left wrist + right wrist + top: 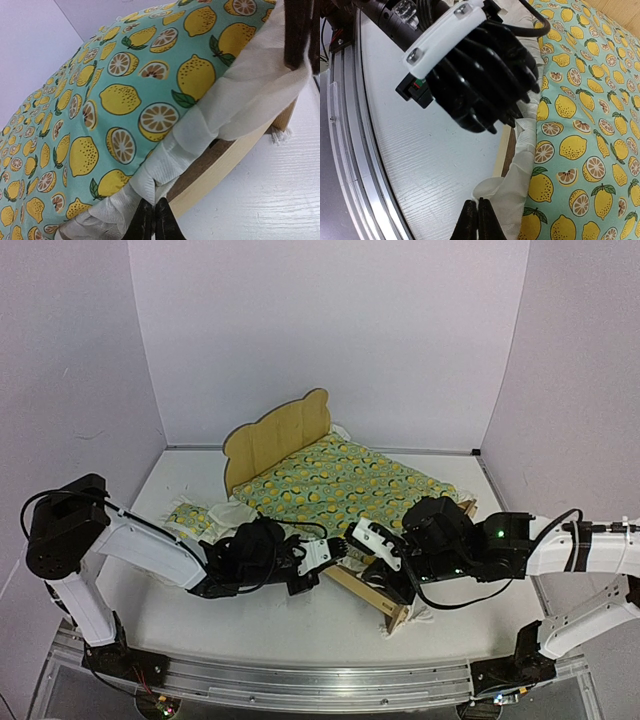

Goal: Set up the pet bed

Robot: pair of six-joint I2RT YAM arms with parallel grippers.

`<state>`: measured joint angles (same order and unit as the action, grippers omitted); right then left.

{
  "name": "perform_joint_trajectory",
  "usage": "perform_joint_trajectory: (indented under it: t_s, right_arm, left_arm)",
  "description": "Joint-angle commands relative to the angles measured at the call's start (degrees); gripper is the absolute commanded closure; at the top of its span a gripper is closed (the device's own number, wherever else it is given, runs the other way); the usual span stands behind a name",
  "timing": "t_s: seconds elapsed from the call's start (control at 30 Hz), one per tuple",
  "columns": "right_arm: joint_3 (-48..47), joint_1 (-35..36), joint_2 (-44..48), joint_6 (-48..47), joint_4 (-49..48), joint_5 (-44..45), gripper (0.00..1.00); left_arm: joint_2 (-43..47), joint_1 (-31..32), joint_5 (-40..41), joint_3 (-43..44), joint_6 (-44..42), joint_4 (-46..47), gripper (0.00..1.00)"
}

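The pet bed point(277, 433), a plywood frame with a bear-ear headboard, stands mid-table with the lemon-print quilt point(340, 483) spread over it. Both grippers meet at its near-left side rail. In the left wrist view my left gripper point(154, 214) is shut on the quilt's white ruffle point(165, 160), just beside the wooden rail point(225, 167). In the right wrist view my right gripper point(477, 209) is shut on the ruffle point(512, 185) as well, a little along the same edge. The left gripper's black body point(475, 80) hangs close above the rail point(501, 150). The bed's base is partly exposed below the quilt's edge.
A small matching ruffled pillow point(190, 518) lies on the white table to the left of the bed, behind my left arm. White walls close in the back and both sides. An aluminium rail point(300, 680) runs along the near edge.
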<state>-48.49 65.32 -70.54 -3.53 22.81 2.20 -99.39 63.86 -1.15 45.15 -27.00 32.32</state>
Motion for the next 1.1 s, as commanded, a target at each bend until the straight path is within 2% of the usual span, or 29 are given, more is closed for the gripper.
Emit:
perform_joint_trajectory:
  t_s: [0.0, 0.2, 0.37, 0.5, 0.67, 0.7, 0.73, 0.77, 0.83, 0.87, 0.9, 0.97, 1.07]
  right_arm:
    - [-3.13, 0.27, 0.67, 2.98, -2.08, -1.23, 1.0]
    - [-4.66, 0.25, -1.57, 13.14, -1.67, -6.71, 1.0]
    - [-6.9, 0.28, -4.77, 23.33, -1.71, -8.19, 1.0]
    - [-6.99, 0.31, -3.48, 28.48, -1.76, -0.25, 1.0]
    - [-6.73, 0.25, -2.64, 27.89, -0.99, 0.16, 1.0]
    - [-6.0, 0.28, -2.05, 27.89, -1.02, 0.17, 1.0]
    - [-5.19, 0.3, -1.45, 27.32, -1.75, -1.22, 1.0]
    - [-4.67, 0.25, -1.19, 26.37, -2.28, -3.51, 0.94]
    - [-4.49, 0.27, -2.16, 23.76, -2.59, -12.91, 0.7]
    - [-4.97, 0.29, -2.83, 22.85, -1.82, -15.76, 0.6]
    - [-5.98, 0.25, -3.07, 22.23, 0.34, -16.09, 0.5]
    - [-7.33, 0.17, -1.63, 22.2, 4.89, -10.82, 0.37]
    - [-11.07, -1.76, 0.05, 21.78, 13.78, 3.96, 0.26]
  left_arm:
    - [6.44, -0.14, 3.96, -3.09, 1.14, -1.31, 0.99]
    - [15.78, -0.14, 4.39, -10.71, 5.77, -1.62, 1.0]
    - [16.64, -0.13, 9.85, -13.5, 10.02, -1.82, 1.0]
    - [16.45, -0.13, 8.15, -11.17, 12.66, -1.88, 1.0]
    - [19.11, -0.63, 8.32, -9.74, 16.6, -2.09, 1.0]
    - [19.89, -0.66, 6.97, -9.54, 16.64, -2.44, 0.92]
    - [20.2, -0.66, 5.08, -9.16, 16.77, -4.02, 0.8]
    - [20.53, -0.66, 4.19, -9.01, 18.07, -5.56, 0.66]
    - [21.66, -1.02, 3.17, -10.78, 22.18, -7.45, 0.42]
    - [22.79, -1.21, 2.81, -12.42, 24.4, -7.97, 0.34]
    - [24.2, -1.46, 2.6, -14.09, 27.06, -8.61, 0.3]
    - [27.73, -2.42, 2.31, -17.45, 33.84, -9.49, 0.25]
    - [32.18, -3.37, 2.46, -20.96, 46.7, -9.47, 0.18]
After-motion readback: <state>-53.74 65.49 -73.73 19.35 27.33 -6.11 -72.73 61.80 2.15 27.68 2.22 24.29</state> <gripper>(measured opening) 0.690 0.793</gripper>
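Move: Both hands already pinch the cover's white front ruffle along the bed's near rail, the left hand some 12 cm left of the right. The bed's near corner lies about 17 cm right of the left hand, 9 cm back and 6 cm down; from the right hand it is roughly 5 cm right, 8 cm back and 9 cm down. The small pillow sits about 30 cm left of the left hand, 12 cm farther out and 8 cm lower. Left hand draws the ruffle left, about 10 cm in all, right twists some 20 degrees; both open, releasing it. ##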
